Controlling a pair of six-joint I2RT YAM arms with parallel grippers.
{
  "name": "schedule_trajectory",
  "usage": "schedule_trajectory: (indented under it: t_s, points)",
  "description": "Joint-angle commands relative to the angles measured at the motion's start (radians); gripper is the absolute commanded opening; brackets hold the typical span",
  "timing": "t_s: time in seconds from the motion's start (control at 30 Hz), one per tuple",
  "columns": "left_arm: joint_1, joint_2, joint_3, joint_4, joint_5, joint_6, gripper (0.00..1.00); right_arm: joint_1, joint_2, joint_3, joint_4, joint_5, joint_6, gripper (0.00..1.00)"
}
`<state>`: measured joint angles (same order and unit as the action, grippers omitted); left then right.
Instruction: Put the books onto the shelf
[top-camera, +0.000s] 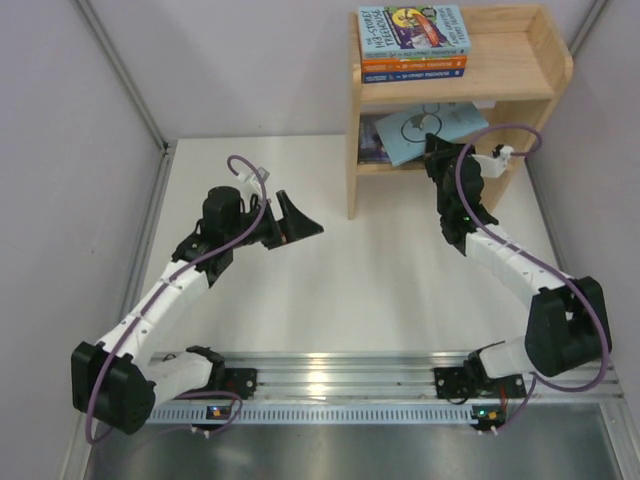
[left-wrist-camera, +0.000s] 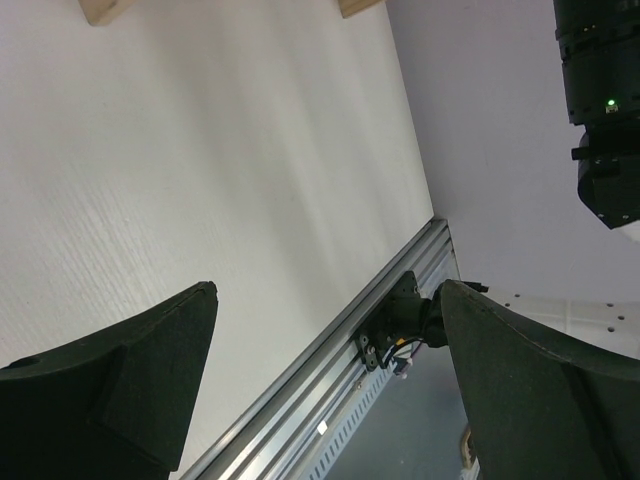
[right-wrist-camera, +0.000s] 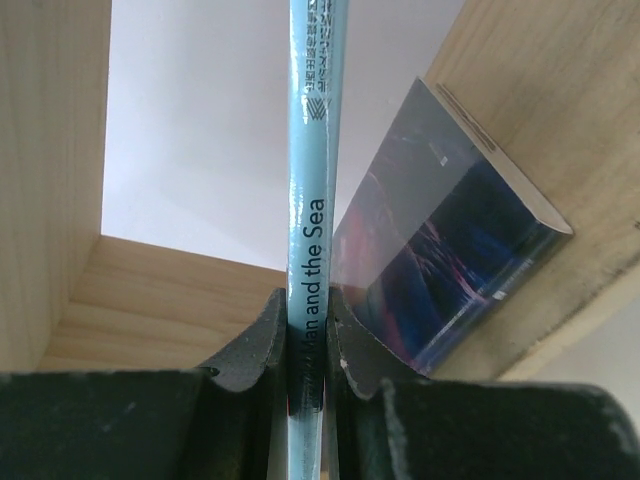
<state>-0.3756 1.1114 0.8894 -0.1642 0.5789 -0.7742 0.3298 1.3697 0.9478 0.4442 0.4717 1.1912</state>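
Observation:
The wooden shelf (top-camera: 540, 70) stands at the table's back right. On its top level lie three books in a stack (top-camera: 413, 40): light blue with a purple picture on top, orange below it, dark blue at the bottom. On the lower level a dark purple book (top-camera: 368, 143) sits at the left. My right gripper (top-camera: 437, 152) is at the lower level, shut on a pale blue book (top-camera: 430, 126) that pokes out of the opening, tilted. In the right wrist view the pads (right-wrist-camera: 262, 335) clamp that book's spine (right-wrist-camera: 308, 180), with the purple book (right-wrist-camera: 450, 270) beside it. My left gripper (top-camera: 300, 222) hovers open and empty left of the shelf.
Grey walls enclose the table on both sides. An aluminium rail (top-camera: 330, 375) with both arm bases runs along the near edge. The left wrist view shows white table top, that rail (left-wrist-camera: 330, 390), the shelf's feet (left-wrist-camera: 105, 10) and the open gripper (left-wrist-camera: 328, 290).

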Motion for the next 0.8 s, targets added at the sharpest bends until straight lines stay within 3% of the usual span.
schedule_trajectory:
  t_s: [0.0,0.37,0.77]
  points:
    - [0.001,0.005,-0.007,0.087,0.019,-0.002,0.98,-0.012,0.038,0.112,0.235,0.019,0.041,0.0]
    - [0.001,0.033,-0.007,0.106,0.018,0.004,0.98,0.0,0.224,0.239,0.278,-0.018,0.082,0.0]
    - [0.001,0.05,-0.01,0.095,-0.014,0.039,0.98,0.052,0.262,0.261,0.197,-0.044,0.125,0.0]
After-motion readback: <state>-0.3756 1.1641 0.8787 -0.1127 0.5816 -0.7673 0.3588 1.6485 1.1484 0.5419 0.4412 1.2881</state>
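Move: My right hand holds the light-blue book by its near edge, between the two shelf boards. The purple book it is being taken over lies on the lower board, about 5 cm ahead, 6 cm to my left and some 8 cm below. The shelf's left side panel stands about 17 cm to my left and 5 cm ahead; the stack of three books is roughly 5 cm ahead, 8 cm left and 20 cm up. From my empty left hand the purple book is about 24 cm ahead and 22 cm right, nearly level. I keep my pinch on the light-blue book and slide it deeper into the lower compartment with my right hand, about 6 cm forward while drifting left. Then the forward push dies out and I carry on leftward towards the side panel, some 4 cm left in all. My wrist rolls only slightly, its left side rising, and I stay at almost the same height. ##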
